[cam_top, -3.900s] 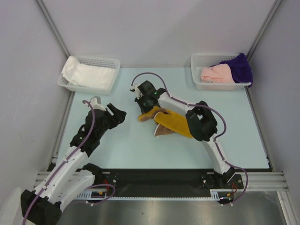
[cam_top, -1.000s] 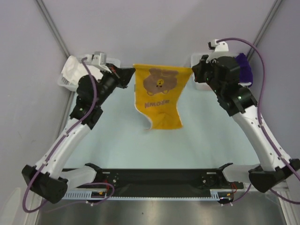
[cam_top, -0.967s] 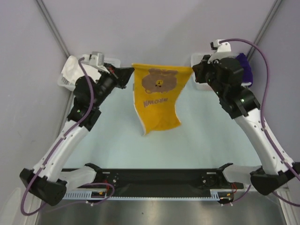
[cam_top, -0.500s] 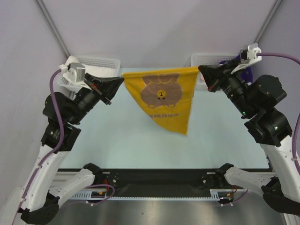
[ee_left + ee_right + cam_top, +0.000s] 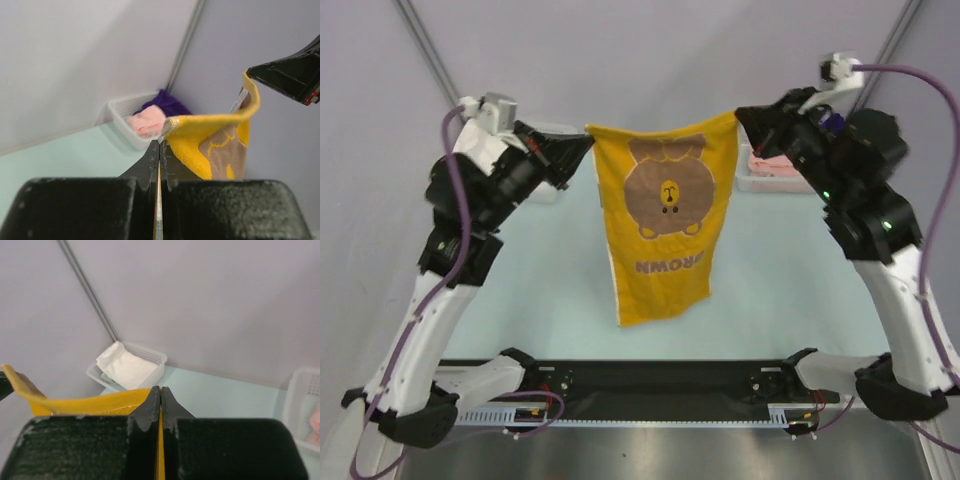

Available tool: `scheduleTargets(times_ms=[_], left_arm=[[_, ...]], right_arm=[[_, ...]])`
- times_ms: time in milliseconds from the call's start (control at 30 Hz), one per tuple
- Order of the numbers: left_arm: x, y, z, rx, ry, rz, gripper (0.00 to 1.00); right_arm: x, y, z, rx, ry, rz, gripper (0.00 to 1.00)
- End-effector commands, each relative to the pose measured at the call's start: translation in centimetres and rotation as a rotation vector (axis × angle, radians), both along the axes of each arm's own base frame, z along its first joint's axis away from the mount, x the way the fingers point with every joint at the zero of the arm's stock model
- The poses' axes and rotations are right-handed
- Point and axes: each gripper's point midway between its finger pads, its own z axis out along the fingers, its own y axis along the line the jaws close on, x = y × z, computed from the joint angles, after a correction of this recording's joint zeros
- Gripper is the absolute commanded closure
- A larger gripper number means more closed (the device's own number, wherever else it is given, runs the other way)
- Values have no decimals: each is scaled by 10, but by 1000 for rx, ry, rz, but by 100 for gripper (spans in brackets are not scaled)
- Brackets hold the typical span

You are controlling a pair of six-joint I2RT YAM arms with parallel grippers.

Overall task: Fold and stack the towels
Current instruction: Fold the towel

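Note:
A mustard towel [image 5: 665, 220] with a brown bear print hangs flat in the air above the table, stretched by its two top corners. My left gripper [image 5: 588, 142] is shut on the top left corner and my right gripper [image 5: 740, 118] is shut on the top right corner. In the left wrist view the left gripper [image 5: 161, 144] pinches the mustard towel [image 5: 210, 137]. The right wrist view has the right gripper [image 5: 160, 389] clamped on the towel's edge [image 5: 85, 402]. A pink towel [image 5: 147, 121] and a purple towel [image 5: 167, 103] lie in the far right basket. A white towel [image 5: 125, 367] lies in the far left basket.
The right mesh basket [image 5: 760, 182] stands at the table's back right corner, partly behind the right arm. The left mesh basket [image 5: 155, 357] is at the back left, mostly hidden by the left arm from above. Pale blue table [image 5: 770, 290] lies below, with grey walls around.
Both arms have raised the towel and pulled its top edge taut. Its lower part swung from a slant to hanging straight down. Earlier it lay crumpled on the table.

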Motion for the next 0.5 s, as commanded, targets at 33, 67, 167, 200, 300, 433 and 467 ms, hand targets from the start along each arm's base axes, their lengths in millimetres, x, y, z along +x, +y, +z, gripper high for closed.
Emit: scheduleTargets(times_ms=[33,67,167,200,300,433,467], left_arm=[[90,-10,-91,18,257,75,100],[107,-11,-110,25,291,88,100],[171,-18,-172,44,372,130,100],[202,-21,-208,58,413,143,100],[252,-28,-257,98,450,166,100],[308,-29,-275,99,437,180,100],[314,-32,-277,91,439,159,99]], right_arm=[[107,32,-135,-71,323,28,100],[120,35,-151,-70,352,29,100],[181,51,-206,-52,406,41,100],[195,54,-217,-48,416,40,100],[250,62,-263,-27,463,42,100],[305,50,-310,27,511,20,100],[312,48,-310,49,499,18,100]])
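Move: The yellow towel hangs between both hands by its top corners, its near hem on the table about 12 cm back and 14 cm right of the left hand, 50 cm below. Bare table where its far edge goes lies some 27 cm ahead and 50 cm below each hand, slightly inward. Beyond, the left basket sits about 35 cm ahead, 27 cm left of the left hand; the right basket 34 cm ahead, 25 cm right of the right hand. The towel's top edge is swung down and forward by both hands together, fast, about 37–40 cm down and 27 cm out towards the far table between the baskets. Both wrists tip some 40 degrees nose-down on the way, the right hand also drifts about 5 cm inward, and the shut fingers keep their pinch on the corners. ##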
